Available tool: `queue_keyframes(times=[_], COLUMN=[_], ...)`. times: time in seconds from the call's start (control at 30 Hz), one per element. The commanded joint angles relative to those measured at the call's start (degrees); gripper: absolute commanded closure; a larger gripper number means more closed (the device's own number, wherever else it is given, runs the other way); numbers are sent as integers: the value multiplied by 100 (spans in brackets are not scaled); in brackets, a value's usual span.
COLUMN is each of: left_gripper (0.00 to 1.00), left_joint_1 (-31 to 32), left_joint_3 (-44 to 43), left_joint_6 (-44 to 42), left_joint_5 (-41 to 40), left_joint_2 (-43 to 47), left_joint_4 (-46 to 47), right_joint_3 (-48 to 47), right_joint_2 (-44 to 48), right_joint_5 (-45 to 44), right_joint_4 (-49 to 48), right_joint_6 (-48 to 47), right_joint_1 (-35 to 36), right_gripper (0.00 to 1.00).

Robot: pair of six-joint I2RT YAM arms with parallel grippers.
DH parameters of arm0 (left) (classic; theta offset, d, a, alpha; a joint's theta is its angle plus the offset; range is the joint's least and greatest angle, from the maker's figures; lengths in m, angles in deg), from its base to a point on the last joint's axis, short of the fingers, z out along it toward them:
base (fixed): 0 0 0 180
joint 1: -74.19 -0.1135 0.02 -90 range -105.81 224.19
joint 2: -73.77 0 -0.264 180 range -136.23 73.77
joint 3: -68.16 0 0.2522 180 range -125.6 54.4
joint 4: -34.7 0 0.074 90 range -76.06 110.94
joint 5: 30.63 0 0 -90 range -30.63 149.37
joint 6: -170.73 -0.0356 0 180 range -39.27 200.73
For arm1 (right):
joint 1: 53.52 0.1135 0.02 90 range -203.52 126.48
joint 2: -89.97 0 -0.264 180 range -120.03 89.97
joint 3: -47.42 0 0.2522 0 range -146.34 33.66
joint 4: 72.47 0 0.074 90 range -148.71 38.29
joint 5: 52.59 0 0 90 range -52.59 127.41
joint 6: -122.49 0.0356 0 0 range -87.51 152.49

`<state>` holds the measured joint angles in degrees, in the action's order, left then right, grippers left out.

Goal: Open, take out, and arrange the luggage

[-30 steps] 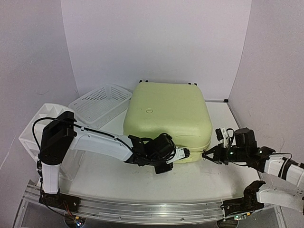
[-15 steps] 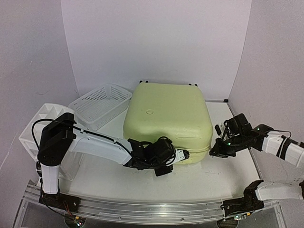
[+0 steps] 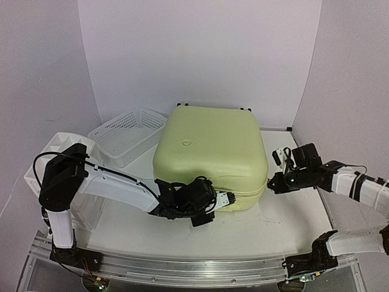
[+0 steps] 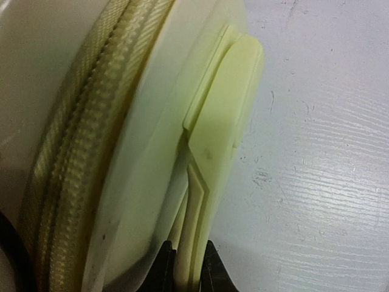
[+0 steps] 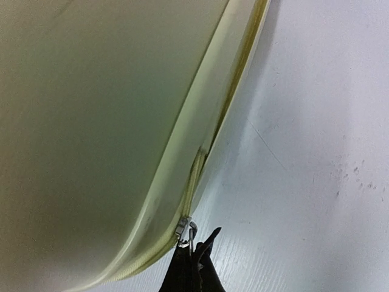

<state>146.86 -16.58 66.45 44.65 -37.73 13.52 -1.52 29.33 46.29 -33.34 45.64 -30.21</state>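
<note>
The luggage (image 3: 209,149) is a pale yellow hard-shell case lying flat in the middle of the table. My left gripper (image 3: 225,198) is at its front edge, shut on the flat yellow handle (image 4: 222,115); the black fingertips (image 4: 163,267) pinch the handle's lower end, and my left gripper (image 4: 186,260) sits beside the woven zipper band (image 4: 73,152). My right gripper (image 3: 271,185) is at the front right corner, shut on the metal zipper pull (image 5: 193,233). In the right wrist view my right gripper (image 5: 193,255) sits just below the slider, with the shell (image 5: 91,121) filling the left.
A white mesh basket (image 3: 129,134) stands at the back left, touching the case's left side. A white plastic organizer (image 3: 55,158) sits at the far left under the left arm. Bare white tabletop (image 3: 292,213) lies to the right and in front.
The right gripper has swung from the front corner a little up the right side with the zipper pull. The case's front has shifted left, and the left gripper has moved left with it.
</note>
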Motion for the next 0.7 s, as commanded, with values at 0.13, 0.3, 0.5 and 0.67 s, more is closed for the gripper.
queue_keyframes(times=[0.13,0.3,0.5,0.67], left_gripper=[100,100,76,24], left_joint_1=[-367,-359,-251,-218], left_joint_3=[292,278,-385,-750], left_joint_6=[1026,959,909,1366], left_joint_5=[-1192,-1022,335,1529], left_joint_2=[663,722,787,1417], left_joint_4=[-743,-760,-1370,-1655], right_joint_3=[-579,-885,-1345,-1714], right_joint_2=[-1815,-2239,-2048,-1469], right_joint_5=[1558,1540,258,-60], right_joint_4=[-1611,-1480,-89,1426], right_joint_6=[-933,-1262,-632,-20], right_joint_1=[-1478,-1479,-1479,-1479], right_gripper=[100,93,48,2])
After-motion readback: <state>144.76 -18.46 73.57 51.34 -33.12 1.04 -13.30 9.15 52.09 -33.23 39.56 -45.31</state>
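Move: The right fingertips still pinch the luggage's zipper pull on its near right side; the middle of the luggage lies some 17 cm to the right hand's left and 10 cm ahead, about level with it. The side handle, still pinched by the left hand, is roughly 13 cm left of the right hand, 9 cm nearer and a little lower. From the left hand, the white basket is about 30 cm left and 27 cm ahead. Forward along the luggage's right side goes the right hand, about 8 cm with the zipper pull pinched at first, sinking a couple of cm; it then opens wide, releases the pull and swings about 7 cm right, off the luggage. The left hand eases the handle about 2 cm left, then opens halfway, drawing slightly back and up, fingertips tipping back under. ##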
